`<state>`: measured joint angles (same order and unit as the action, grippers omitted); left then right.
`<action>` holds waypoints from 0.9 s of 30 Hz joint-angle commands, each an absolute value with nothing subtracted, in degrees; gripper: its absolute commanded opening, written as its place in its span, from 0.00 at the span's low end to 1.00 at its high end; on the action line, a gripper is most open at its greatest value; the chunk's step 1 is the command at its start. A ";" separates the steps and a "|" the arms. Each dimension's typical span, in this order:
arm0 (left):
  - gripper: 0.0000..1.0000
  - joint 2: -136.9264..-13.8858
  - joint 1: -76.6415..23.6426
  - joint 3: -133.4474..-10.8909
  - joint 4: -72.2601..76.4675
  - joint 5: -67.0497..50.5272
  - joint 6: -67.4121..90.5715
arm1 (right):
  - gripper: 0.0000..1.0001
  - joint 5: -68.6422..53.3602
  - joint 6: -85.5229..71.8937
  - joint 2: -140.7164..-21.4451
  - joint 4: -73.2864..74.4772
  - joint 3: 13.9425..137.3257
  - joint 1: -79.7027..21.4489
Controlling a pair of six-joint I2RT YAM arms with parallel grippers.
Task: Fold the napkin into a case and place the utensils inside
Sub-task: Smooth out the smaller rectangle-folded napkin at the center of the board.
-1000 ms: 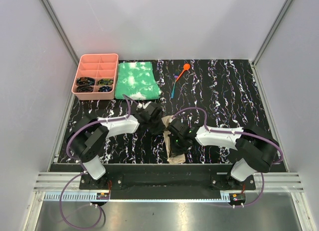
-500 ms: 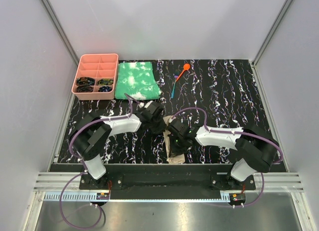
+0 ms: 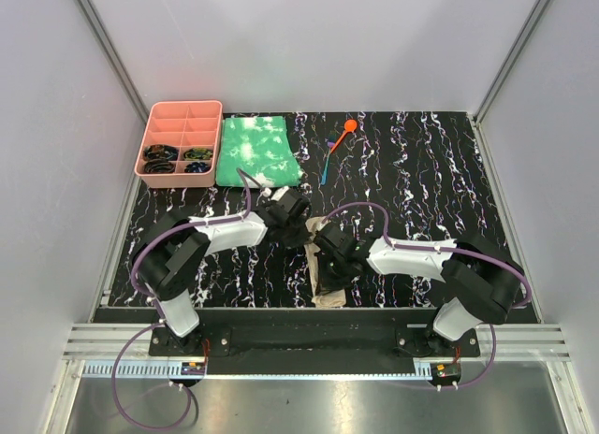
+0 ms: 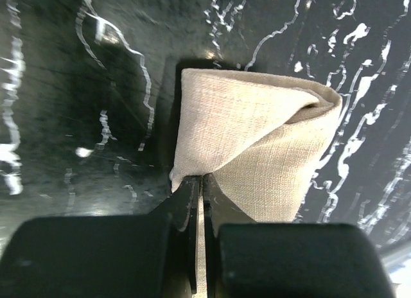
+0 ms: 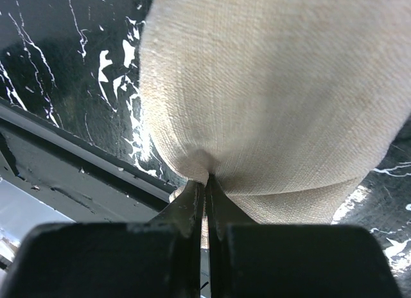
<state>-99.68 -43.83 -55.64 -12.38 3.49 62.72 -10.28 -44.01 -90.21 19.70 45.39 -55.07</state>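
The tan napkin (image 3: 324, 281) lies near the table's front middle, mostly hidden under both wrists in the top view. My left gripper (image 4: 201, 180) is shut on the napkin's (image 4: 257, 144) corner; the cloth curls over into a loose fold ahead of the fingers. My right gripper (image 5: 207, 180) is shut on another edge of the napkin (image 5: 270, 99), which bulges up in front of it. In the top view the left gripper (image 3: 301, 230) and right gripper (image 3: 329, 250) sit close together. The orange spoon (image 3: 343, 134) and the blue utensil (image 3: 326, 166) lie at the back, apart from both grippers.
A green-and-white mottled cloth (image 3: 255, 151) lies at the back left. Beside it stands a pink divided tray (image 3: 181, 143) with dark items in its near compartments. The table's front edge rail (image 5: 77, 163) runs just in front of the right gripper.
My left gripper moved right toward the napkin and closed on its corner. The right gripper stayed shut on the cloth, barely moving.
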 commanded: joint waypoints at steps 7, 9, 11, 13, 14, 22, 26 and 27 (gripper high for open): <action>0.00 -95.01 -41.31 -59.06 -15.47 8.53 54.41 | 0.00 -11.60 -45.09 -90.79 18.73 42.28 -54.93; 0.00 -94.31 -39.91 -58.72 -15.30 7.04 53.79 | 0.00 -12.13 -45.09 -90.79 18.63 42.19 -54.93; 0.00 -93.69 -39.64 -58.97 -15.55 7.64 51.96 | 0.00 -11.95 -45.44 -90.35 18.46 41.93 -54.93; 0.00 -95.00 -39.55 -60.12 -16.17 7.30 50.89 | 0.00 -12.13 -45.70 -90.53 17.93 41.66 -54.93; 0.00 -95.53 -39.46 -60.55 -16.08 6.51 50.89 | 0.00 -12.30 -45.62 -91.14 17.93 41.75 -55.02; 0.11 -96.25 -39.46 -58.54 -11.34 0.44 48.96 | 0.32 -12.31 -45.00 -87.21 19.85 42.54 -54.93; 0.27 -92.73 -39.55 -59.23 -12.47 0.35 46.24 | 0.48 -12.65 -44.74 -81.66 21.53 42.54 -53.70; 0.29 -91.42 -39.46 -59.50 -13.18 0.35 45.71 | 0.50 -13.00 -44.65 -80.61 21.97 42.63 -52.92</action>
<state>-96.95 -39.97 -57.95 -15.66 0.99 49.32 -13.04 -45.63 -85.65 17.63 42.94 -54.57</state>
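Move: The napkin's middle lies about 7 cm back and 5 cm to the right of the left hand, whose fingers already hold the left edge near the far end. From the right hand, already gripping that edge near the close end, it lies some 7 cm ahead and 1 cm to the right. From the left hand, the green cloth is roughly 23 cm ahead and 11 cm left, the spoon bundle 23 cm ahead and 8 cm right. Keeping its pinch on the napkin's left edge near the far end, the left hand rises a little and draws it about 3 cm left and slightly forward, eases 1 cm back right, then opens its fingers partway. The right hand keeps its pinch near the close end, creeps 1 cm left, then opens about halfway and lifts 1.5 cm. ##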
